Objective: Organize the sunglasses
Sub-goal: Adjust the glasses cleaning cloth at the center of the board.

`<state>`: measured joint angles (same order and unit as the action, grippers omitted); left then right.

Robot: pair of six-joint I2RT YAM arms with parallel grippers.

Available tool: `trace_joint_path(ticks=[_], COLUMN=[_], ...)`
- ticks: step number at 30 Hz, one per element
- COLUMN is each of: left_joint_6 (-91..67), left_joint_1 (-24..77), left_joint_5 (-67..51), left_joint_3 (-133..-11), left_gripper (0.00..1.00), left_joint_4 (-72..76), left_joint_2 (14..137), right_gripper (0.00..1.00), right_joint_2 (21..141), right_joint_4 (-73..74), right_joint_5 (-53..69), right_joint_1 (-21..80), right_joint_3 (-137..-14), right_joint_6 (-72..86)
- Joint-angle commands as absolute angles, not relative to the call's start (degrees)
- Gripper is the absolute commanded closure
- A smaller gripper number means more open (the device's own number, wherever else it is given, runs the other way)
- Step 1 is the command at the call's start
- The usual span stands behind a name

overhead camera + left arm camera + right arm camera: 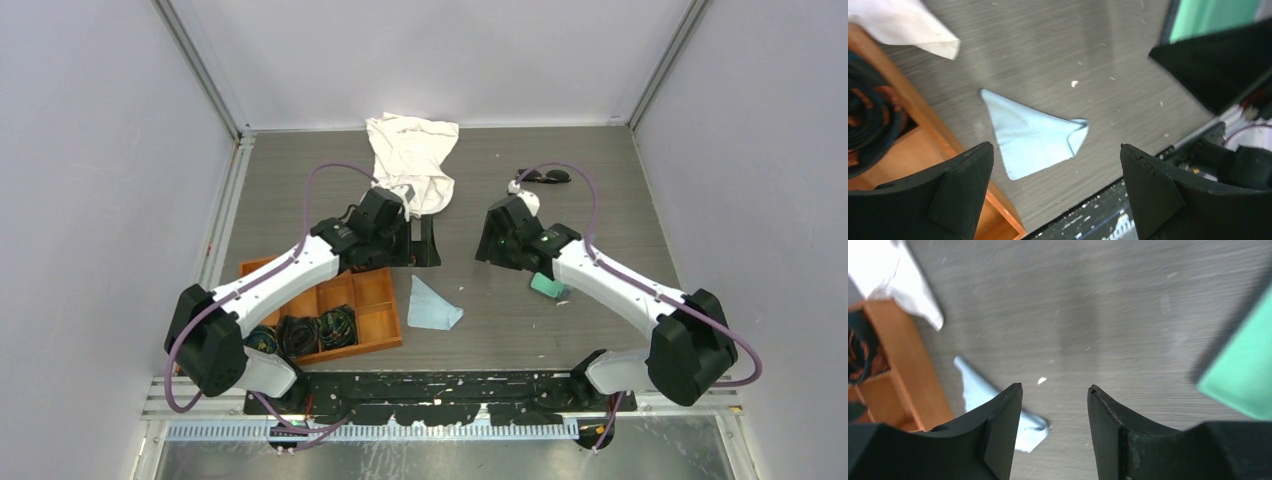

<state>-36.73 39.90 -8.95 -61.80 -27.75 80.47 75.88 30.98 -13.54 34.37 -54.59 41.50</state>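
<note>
The sunglasses [545,177], small and black-framed with dark lenses, lie near the back of the table, right of centre, behind my right arm; neither wrist view shows them. My left gripper [428,241] [1055,146] hangs open above the table, over a folded light-blue cloth [433,305] [1033,135], with nothing between its fingers. My right gripper [487,243] [1054,387] faces it from the right. Its jaws are apart over bare table and hold nothing. A glasses case with mint-green lining [548,287] [1213,17] [1243,375] lies partly hidden under the right arm.
A white cloth [412,160] [903,25] [893,280] lies crumpled at the back centre. A wooden compartment tray [375,300] [923,145] [903,360] with black coiled bundles [300,333] [868,120] sits at the front left. Walls close in three sides.
</note>
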Motion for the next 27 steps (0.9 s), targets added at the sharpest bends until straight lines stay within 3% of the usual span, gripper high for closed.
trace_joint_path(ticks=[1,6,14,20,27], left_joint_6=[-38.0,-39.4,-41.2,-41.6,-41.3], left_joint_1=[39.4,39.4,35.0,34.8,34.8], left_joint_5=[-0.5,1.8,-1.6,-3.5,-3.5], left_joint_3=[-61.7,-61.5,-64.3,-63.7,-62.2], left_gripper=[0.05,0.13,0.17,0.2,0.23], left_joint_4=[-28.7,-29.1,-29.9,-29.3,-29.3], left_joint_2=[78.6,77.7,76.1,76.9,75.2], right_gripper=[0.46,0.48,0.52,0.68,0.95], right_joint_2=[79.4,81.4,86.1,90.8,89.7], right_joint_4=[24.5,23.0,24.2,26.9,29.1], right_joint_5=[-7.4,-9.0,-11.7,-16.3,-19.8], right_joint_1=[40.6,47.5,55.8,56.5,56.7], right_joint_3=[-52.5,-50.1,-49.1,-52.0,-53.1], right_joint_6=[47.2,51.0,52.2,52.9,53.6])
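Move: The light-blue cleaning cloth lies flat with its middle about 8 cm back and 13 cm left of the right hand, some 11 cm below; its nearer right-hand corner is a little closer. The wooden box's middle stands some 20 cm farther left, level with the cloth, and the open green glasses case is about 2 cm ahead and 12 cm right of this hand. From the left hand, the cloth is 5 cm back, straight across, 14 cm below. The right hand swoops back, down and left, about 9 cm each way, onto the folded right corner of the blue cloth, tipping its fingers about 10 degrees farther down and turning slightly counter-clockwise, then slows, edges about 1 cm forward at the end and closes from about half open until the tips pinch that corner. Meanwhile the left hand draws clear of the cloth, some 4 cm left and 3 cm forward with a turn of about 13 degrees counter-clockwise, its empty fingers narrowing a little. ##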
